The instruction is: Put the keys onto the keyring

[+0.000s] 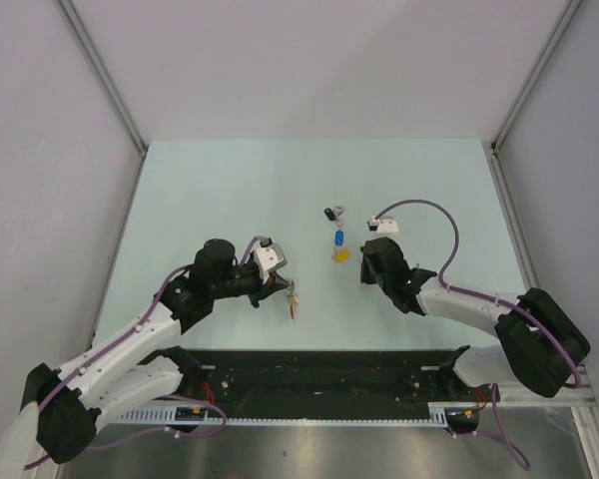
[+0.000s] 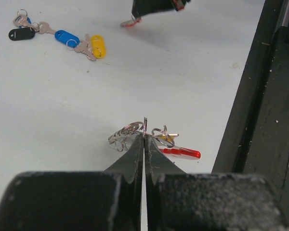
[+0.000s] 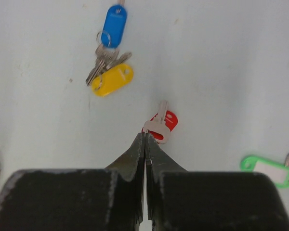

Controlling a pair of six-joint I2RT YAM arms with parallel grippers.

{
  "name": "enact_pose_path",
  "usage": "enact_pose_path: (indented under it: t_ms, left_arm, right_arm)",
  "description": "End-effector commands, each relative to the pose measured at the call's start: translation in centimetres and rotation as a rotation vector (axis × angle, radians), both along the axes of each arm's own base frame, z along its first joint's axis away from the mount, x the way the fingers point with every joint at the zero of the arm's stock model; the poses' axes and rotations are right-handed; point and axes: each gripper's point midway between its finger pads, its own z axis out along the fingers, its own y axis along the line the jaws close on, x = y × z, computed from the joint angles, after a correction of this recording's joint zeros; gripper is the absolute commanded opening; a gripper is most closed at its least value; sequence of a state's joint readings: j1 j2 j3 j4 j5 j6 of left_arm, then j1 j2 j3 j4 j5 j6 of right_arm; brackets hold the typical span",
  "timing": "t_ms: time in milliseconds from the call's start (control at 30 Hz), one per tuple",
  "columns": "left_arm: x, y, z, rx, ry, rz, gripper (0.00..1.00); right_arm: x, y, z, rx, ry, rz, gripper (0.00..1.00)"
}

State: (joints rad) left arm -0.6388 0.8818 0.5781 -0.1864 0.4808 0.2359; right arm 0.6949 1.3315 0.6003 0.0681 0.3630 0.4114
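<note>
My left gripper [image 1: 284, 287] is shut on a thin silvery ring of the keyring [image 2: 126, 133], well above the table. The keyring's loops and red band [image 2: 182, 152] hang at the tips; it also shows in the top view [image 1: 295, 304]. My right gripper [image 1: 364, 270] is shut on the edge of the red-tagged key [image 3: 162, 124], low over the table. The black-tagged key [image 1: 331, 213], blue-tagged key [image 1: 339, 238] and yellow-tagged key [image 1: 341, 255] lie in a row between the grippers. A green-tagged key [image 3: 265, 169] lies to the right of my right gripper.
The pale green table [image 1: 220, 190] is fenced by grey walls at the back and sides. A black rail [image 1: 319, 374] runs along the near edge, close to the right of the keyring in the left wrist view [image 2: 260, 120].
</note>
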Motion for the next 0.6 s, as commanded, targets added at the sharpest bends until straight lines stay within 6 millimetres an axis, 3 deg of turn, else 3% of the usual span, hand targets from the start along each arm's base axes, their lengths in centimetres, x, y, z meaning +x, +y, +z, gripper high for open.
enact_pose_path:
  t_ms: [0, 167, 267, 367, 400, 567]
  left_arm:
    - [0.5, -0.3, 2.6, -0.044, -0.052, 0.007, 0.00]
    - [0.5, -0.3, 2.7, -0.046, -0.053, 0.009, 0.00]
    - [0.5, -0.3, 2.8, -0.047, -0.054, 0.009, 0.00]
    - [0.4, -0.2, 2.8, -0.049, -0.054, 0.008, 0.00]
    - [0.4, -0.3, 3.0, -0.052, -0.056, 0.007, 0.00]
    - [0.3, -0.2, 3.3, -0.061, -0.065, 0.011, 0.01]
  right_arm:
    - [-2.2, 1.3, -1.2, 0.040, 0.025, -0.084, 0.00]
    - [-4.7, 4.2, -2.7, 0.079, 0.061, -0.042, 0.01]
    - [-5.6, 6.1, -3.1, 0.117, 0.075, -0.002, 0.09]
    - [-5.9, 7.0, -3.2, 0.137, 0.088, 0.033, 0.28]
    - [-5.9, 7.1, -2.7, 0.146, 0.080, 0.039, 0.39]
    - [-6.4, 6.6, -0.5, 0.148, 0.054, 0.080, 0.64]
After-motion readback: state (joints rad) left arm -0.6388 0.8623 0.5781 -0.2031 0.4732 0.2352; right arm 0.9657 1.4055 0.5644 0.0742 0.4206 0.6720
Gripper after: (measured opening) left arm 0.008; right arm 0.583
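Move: The right hand, with the red-tagged key still pinched in its closed fingertips, is headed for a bare patch of table about 5 cm back, 5 cm to its left and 5 cm below. Around it: the yellow tag some 7 cm ahead and 4 left, the blue tag about 13 ahead and 5 left, and the held keyring some 8 back and 21 left, about 5 higher. From the left hand, the red-tagged key lies roughly 9 cm ahead, 21 right and 9 below. Still pinching the red-tagged key, the right hand brings it down to the table and lets go, its fingers opening to a bit over half as the travel ends. It swings back and to the left, some 6–7 cm each way, and down about 4, away from the yellow tag and towards the keyring, with the wrist tipping slightly downward. The left hand stays put and keeps its hold on the keyring. ##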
